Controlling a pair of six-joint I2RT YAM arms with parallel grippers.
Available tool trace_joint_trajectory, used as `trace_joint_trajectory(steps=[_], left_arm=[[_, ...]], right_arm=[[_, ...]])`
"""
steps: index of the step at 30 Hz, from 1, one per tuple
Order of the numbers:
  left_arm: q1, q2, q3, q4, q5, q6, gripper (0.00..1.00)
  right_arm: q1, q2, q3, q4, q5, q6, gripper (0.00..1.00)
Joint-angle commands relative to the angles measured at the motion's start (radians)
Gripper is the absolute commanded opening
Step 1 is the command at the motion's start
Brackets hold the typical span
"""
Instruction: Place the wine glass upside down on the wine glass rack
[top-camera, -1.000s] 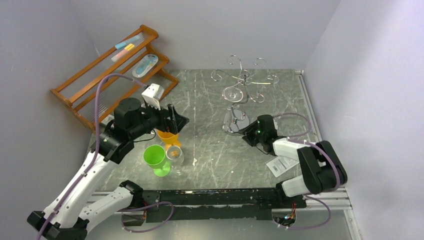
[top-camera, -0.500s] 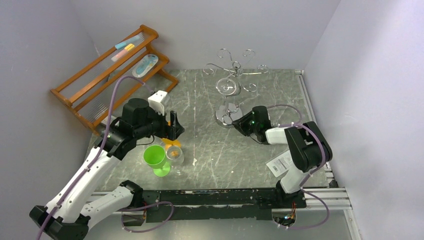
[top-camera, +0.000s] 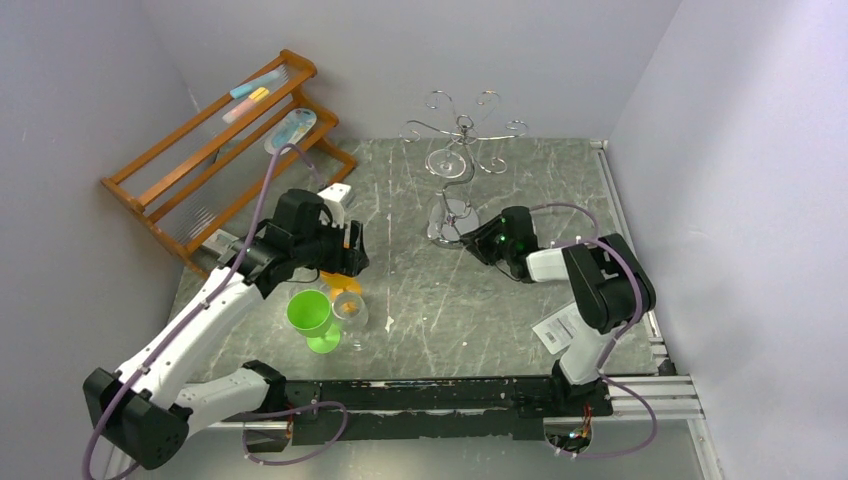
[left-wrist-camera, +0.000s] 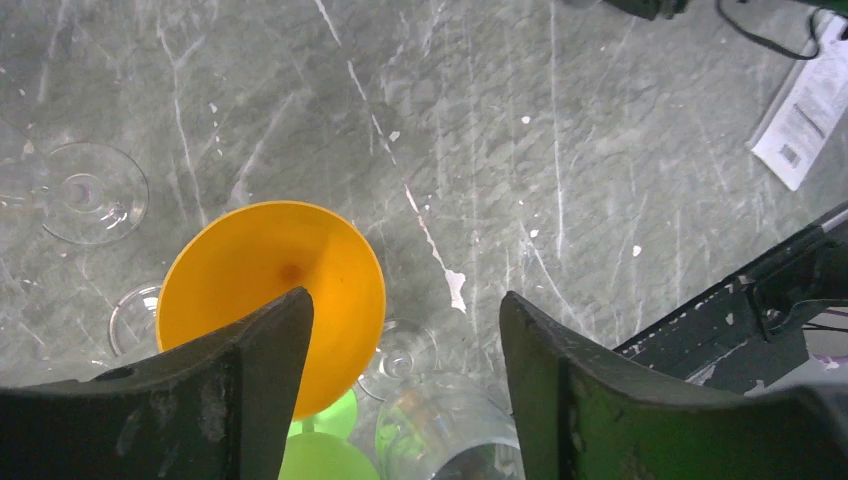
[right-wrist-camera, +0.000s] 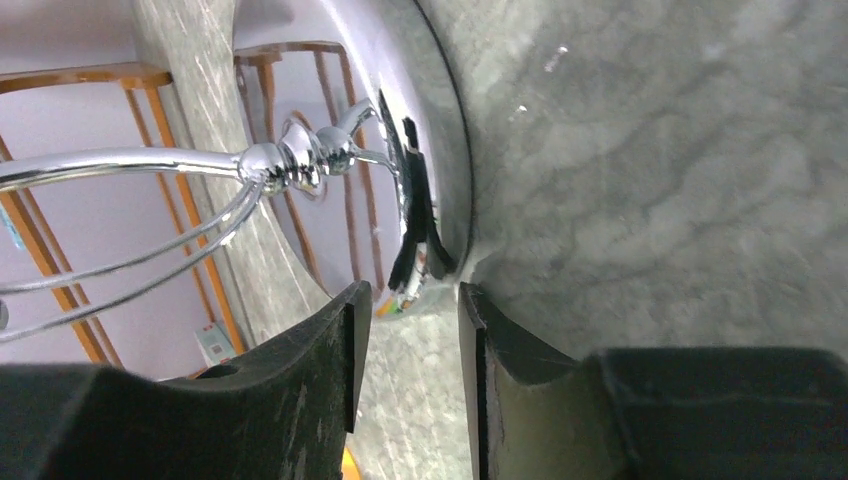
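A clear wine glass (top-camera: 350, 310) stands beside a green glass (top-camera: 310, 315) and an orange glass (top-camera: 340, 275) at the near left. My left gripper (top-camera: 347, 262) hovers over them, open; in the left wrist view the left gripper (left-wrist-camera: 405, 340) straddles the clear glass's foot (left-wrist-camera: 400, 355), with the orange glass (left-wrist-camera: 270, 290) by its left finger. The silver wine glass rack (top-camera: 460, 130) stands mid-table with one clear glass (top-camera: 447, 165) hanging upside down on it. My right gripper (top-camera: 468, 240) lies low at the rack's chrome base (right-wrist-camera: 440, 150), its tips parted at the rim.
An orange-brown wooden shelf (top-camera: 230, 150) leans in the back left corner. A paper tag (top-camera: 560, 328) lies near the right arm. More clear glass feet (left-wrist-camera: 90, 190) rest on the marble left of the orange glass. Walls close in on the left, back and right.
The rack and my right gripper have slid left and toward the back wall. My left gripper has swung down over the glasses and its jaws have narrowed.
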Motion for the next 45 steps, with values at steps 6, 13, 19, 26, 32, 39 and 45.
trace_joint_trajectory(steps=[6,13,19,26,32,39,45], left_arm=[[-0.003,0.092,-0.009,-0.012,-0.04,0.014,0.64],[-0.025,0.193,0.034,-0.056,-0.056,0.069,0.45],[-0.064,0.219,0.054,-0.053,-0.111,0.068,0.14],[-0.078,0.133,0.157,-0.004,-0.073,0.027,0.05],[-0.079,-0.021,0.241,0.048,-0.207,-0.045,0.05],[-0.079,-0.165,0.313,0.203,-0.326,-0.098,0.05],[-0.078,-0.305,0.187,0.575,-0.22,-0.096,0.05]], right_arm=[[-0.006,-0.204,-0.1,-0.188,0.128,-0.075,0.48],[-0.008,-0.405,-0.169,-0.355,0.202,-0.119,0.5],[-0.008,-0.603,-0.21,-0.471,0.205,-0.125,0.5],[-0.006,-0.797,-0.115,-0.652,0.19,-0.187,0.43],[-0.006,-0.902,-0.011,-0.665,0.154,-0.206,0.5],[-0.002,-0.985,0.009,-0.398,-0.099,-0.222,0.6],[0.046,-0.987,0.051,-0.29,-0.211,-0.28,0.64]])
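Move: The orange glass stands upright about 4 cm ahead of the left hand and 4 cm to its left, its middle roughly 12 cm below. A clear glass lies some 5 cm back and 2 cm left of that hand, the green glass 5 cm back and 7 cm left, both about as low. From the right hand, low at the front of the rack base (centre 5 cm ahead, 2 cm left), the orange glass is some 10 cm back, 22 cm left and 5 cm higher. Pinching the near, right-hand side of the orange glass's rim, the left fingers close after sinking about 6 cm, then carry the glass almost straight up some 30 cm while the wrist tips the fingertips up about 40 degrees. The right fingertips come free of the rack base, drawing back and right about 10 cm, then rising nearly 28 cm, levelling out and opening further. ##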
